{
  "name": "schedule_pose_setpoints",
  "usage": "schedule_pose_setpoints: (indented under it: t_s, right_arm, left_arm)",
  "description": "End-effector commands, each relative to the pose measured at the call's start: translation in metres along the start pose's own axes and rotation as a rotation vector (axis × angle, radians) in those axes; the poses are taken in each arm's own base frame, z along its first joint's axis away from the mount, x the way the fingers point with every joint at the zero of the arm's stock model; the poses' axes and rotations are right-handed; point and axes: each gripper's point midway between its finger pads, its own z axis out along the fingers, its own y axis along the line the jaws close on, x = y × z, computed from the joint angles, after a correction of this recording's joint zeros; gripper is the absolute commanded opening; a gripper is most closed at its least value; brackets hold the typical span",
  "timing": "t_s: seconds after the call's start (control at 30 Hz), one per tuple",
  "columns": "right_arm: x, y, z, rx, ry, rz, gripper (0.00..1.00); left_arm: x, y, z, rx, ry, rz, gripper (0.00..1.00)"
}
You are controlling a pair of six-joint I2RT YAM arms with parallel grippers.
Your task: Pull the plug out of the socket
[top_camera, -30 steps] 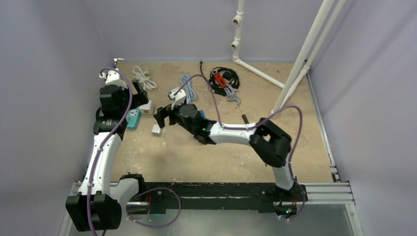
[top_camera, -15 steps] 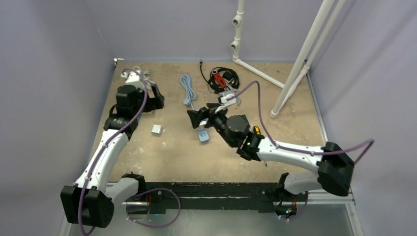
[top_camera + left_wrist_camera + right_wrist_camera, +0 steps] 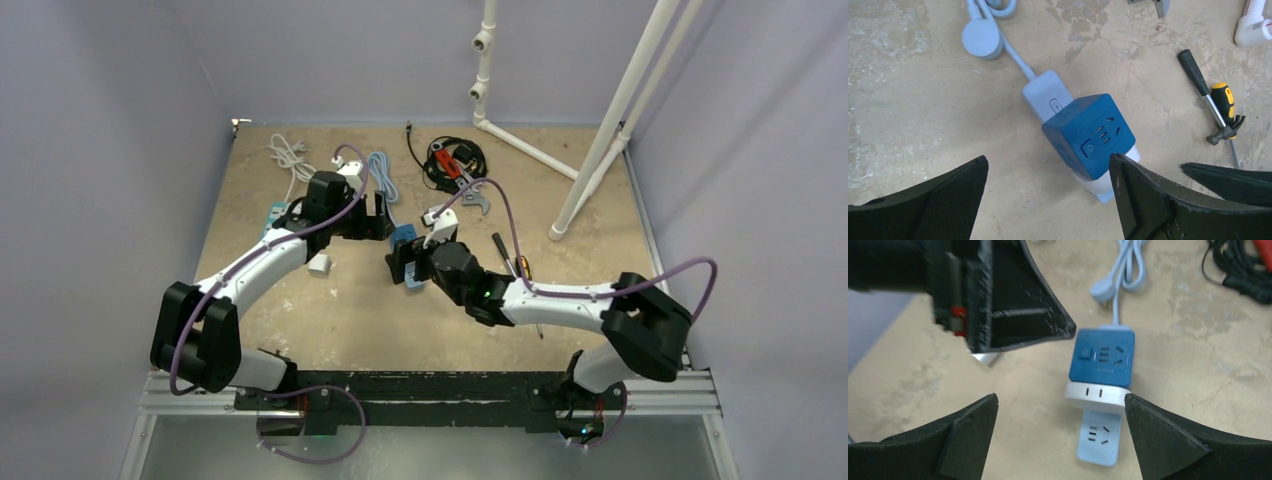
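Observation:
A dark blue cube plug (image 3: pixel 404 237) and a white plug sit side by side in a pale blue socket strip (image 3: pixel 1099 438) lying mid-table. The strip's cord runs back to a round plug (image 3: pixel 982 37). My left gripper (image 3: pixel 1048 162) hovers open just above the cube (image 3: pixel 1090 132), its right finger (image 3: pixel 1148 200) beside the white plug and not touching. My right gripper (image 3: pixel 1060 400) is open too, facing the cube (image 3: pixel 1103 357) from the near side, with the strip between its fingers. The left gripper's fingers (image 3: pixel 1013 315) show at the top left of the right wrist view.
A small white cube (image 3: pixel 319 264) and a teal strip (image 3: pixel 275 212) lie left of the blue cube. A white cable (image 3: pixel 290 155), a black cable bundle (image 3: pixel 455 160) and a wrench (image 3: pixel 476 202) lie behind. A small hammer (image 3: pixel 1220 117) lies right. White pipes (image 3: pixel 600 135) stand back right.
The left arm swung from the left wall to the right, over the blue cube. The right arm came back right toward the cube. Both grippers stayed open.

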Motion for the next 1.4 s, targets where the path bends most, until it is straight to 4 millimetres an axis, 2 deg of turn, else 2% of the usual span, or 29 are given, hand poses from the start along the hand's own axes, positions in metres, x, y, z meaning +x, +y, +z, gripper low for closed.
schedule_pose_setpoints:
  t_s: [0.0,0.23,0.47,0.7,1.07,1.37]
  right_arm:
    - [0.012,-0.002,0.016,0.075,0.060,0.028,0.99]
    - [0.036,-0.024,0.026,0.211,0.112,0.028,0.99]
    - [0.051,-0.021,0.045,0.234,0.154,-0.006,0.95]
    - [0.061,-0.029,0.055,0.289,0.181,-0.053,0.87]
    - [0.064,-0.042,0.060,0.331,0.174,-0.083,0.85]
    - [0.058,-0.049,0.062,0.336,0.159,-0.104,0.71]
  left_arm:
    - [-0.025,-0.019,0.000,0.076,-0.059,0.019,0.89]
    - [-0.024,-0.024,-0.001,0.101,-0.061,0.019,0.90]
    - [-0.017,-0.030,0.002,0.104,-0.038,0.049,0.90]
    - [-0.011,-0.031,0.006,0.103,-0.016,0.066,0.90]
    - [0.005,-0.045,0.015,0.156,0.036,0.084,0.90]
    - [0.011,-0.046,0.019,0.161,0.058,0.084,0.89]
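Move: Below the right hand, about 11 cm down and 4 cm ahead, a touch to its left, sits the white plug. The blue socket block is some 4 cm beyond this plug and the pale blue block about 4 cm behind it. For the left hand, the blue socket block lies around 5 cm to the right, 1 cm back and 6 cm lower, with the white plug about 4 cm back and 6 cm right. Dropping about 10 cm and reaching some 3 cm forward, the right hand comes down astride the white plug, its fingers tipping down and swinging clockwise. The fingers, wide open until the lower part of the descent, narrow by about a quarter until the tips meet both sides of the plug. The open left hand eases about 2 cm down and nearly as far right, towards the blue socket block, without closing. ##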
